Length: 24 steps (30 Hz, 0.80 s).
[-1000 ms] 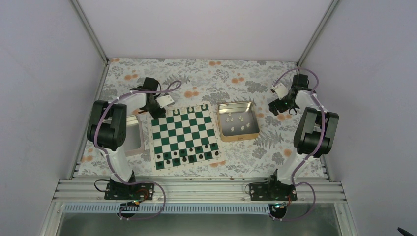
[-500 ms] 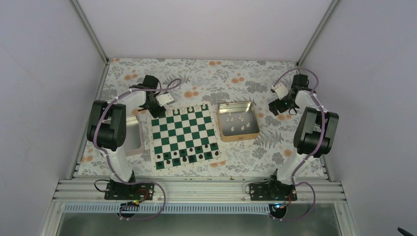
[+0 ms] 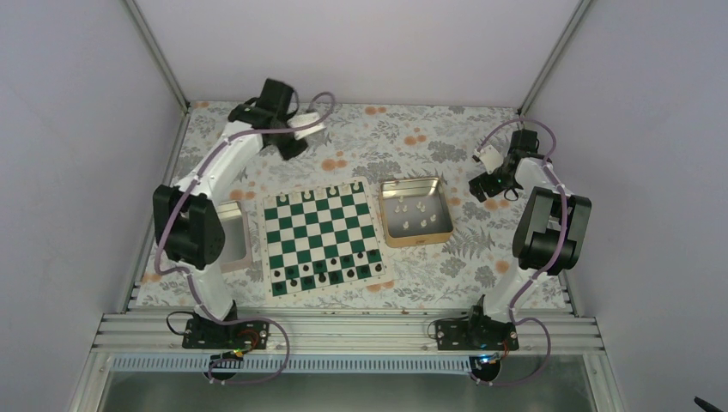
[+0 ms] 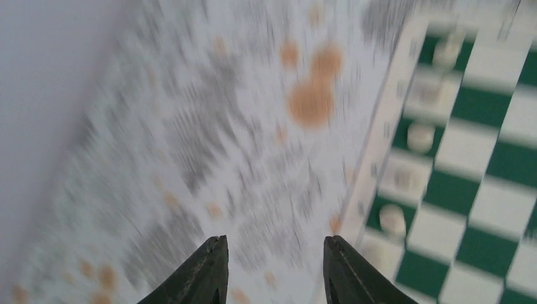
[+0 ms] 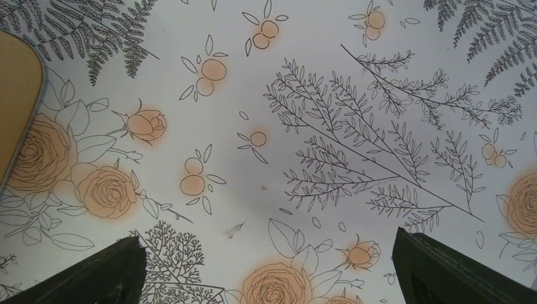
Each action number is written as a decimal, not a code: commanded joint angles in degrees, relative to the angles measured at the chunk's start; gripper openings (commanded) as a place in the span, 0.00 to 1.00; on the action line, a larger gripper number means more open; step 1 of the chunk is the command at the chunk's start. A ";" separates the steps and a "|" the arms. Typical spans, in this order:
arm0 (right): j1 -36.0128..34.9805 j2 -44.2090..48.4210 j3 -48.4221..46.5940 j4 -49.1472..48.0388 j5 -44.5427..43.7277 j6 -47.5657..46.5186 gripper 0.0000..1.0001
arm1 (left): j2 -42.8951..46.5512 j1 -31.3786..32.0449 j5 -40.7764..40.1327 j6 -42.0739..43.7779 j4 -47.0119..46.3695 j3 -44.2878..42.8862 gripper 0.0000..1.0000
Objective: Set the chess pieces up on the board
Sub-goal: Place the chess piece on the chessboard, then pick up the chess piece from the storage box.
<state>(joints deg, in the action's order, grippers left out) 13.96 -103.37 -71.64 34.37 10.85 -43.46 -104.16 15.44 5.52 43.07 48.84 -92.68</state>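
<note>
The green-and-white board [image 3: 322, 236] lies mid-table. A few cream chess pieces [image 3: 333, 190] stand on its far row, and dark pieces fill the near rows. More cream chess pieces [image 3: 416, 209] lie in the tan tin [image 3: 415, 237]. My left gripper [image 3: 288, 148] hangs high over the floral cloth behind the board's far left corner. In the blurred left wrist view the left gripper [image 4: 273, 240] is open with nothing between its fingers, and the board [image 4: 500, 164] with cream pieces [image 4: 419, 136] shows at right. My right gripper [image 5: 268, 240] is open wide over bare cloth.
A grey tray [image 3: 238, 249] sits left of the board, partly behind the left arm. The right gripper [image 3: 488, 184] rests right of the tin, whose corner [image 5: 16, 95] shows in the right wrist view. Enclosure walls close in the far edge and both sides.
The left arm has lifted and swung from the board's far left corner toward the back of the table, its jaws widening. The right arm has not moved.
</note>
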 commanded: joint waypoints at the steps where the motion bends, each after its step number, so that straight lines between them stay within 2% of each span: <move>1: 0.33 0.41 -0.33 0.12 0.58 -0.47 1.00 | -4.65 9.48 1.79 0.25 4.73 -14.03 0.39; 6: 0.43 0.61 -0.33 -0.03 0.17 -0.36 1.00 | -14.25 18.96 4.35 0.15 5.39 -26.72 0.40; 14: 0.46 0.10 -0.30 0.17 0.58 -0.43 1.00 | -30.66 28.51 9.90 -0.72 10.04 -42.62 0.40; 19: 0.51 -0.15 -0.16 0.07 0.74 -0.63 1.00 | -36.00 30.08 12.05 -0.88 12.17 -43.63 0.39; 24: 0.50 -0.64 -0.24 0.17 0.81 -0.76 1.00 | -34.91 30.09 13.88 -0.88 9.64 -37.19 0.38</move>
<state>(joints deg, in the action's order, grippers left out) 13.98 -103.37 -71.64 34.54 10.90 -43.46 -141.16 46.02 16.21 42.63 59.09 -132.99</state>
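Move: Some 32 cm to the right of the empty left hand, 7 cm back and about 15 cm below it, stands the nearest white chess piece in the left part of the gold tray. A second piece stands 2 cm to the right of that one; another lies 1 cm to its right and 3 cm farther out. The chessboard's middle is 16 cm back and 10 cm right of the hand. From the right hand the nearest piece lies about 24 cm left, 5 cm back, 6 cm lower. Swinging about 30 cm to the right from beyond the chessboard, the left hand first arcs up some 8 cm, then sinks about 17 cm from that height and draws back over the left part of the tray. The wrist turns roughly 35 degrees clockwise; the empty fingers stay partly open, stopping above the white pieces without touching them. ##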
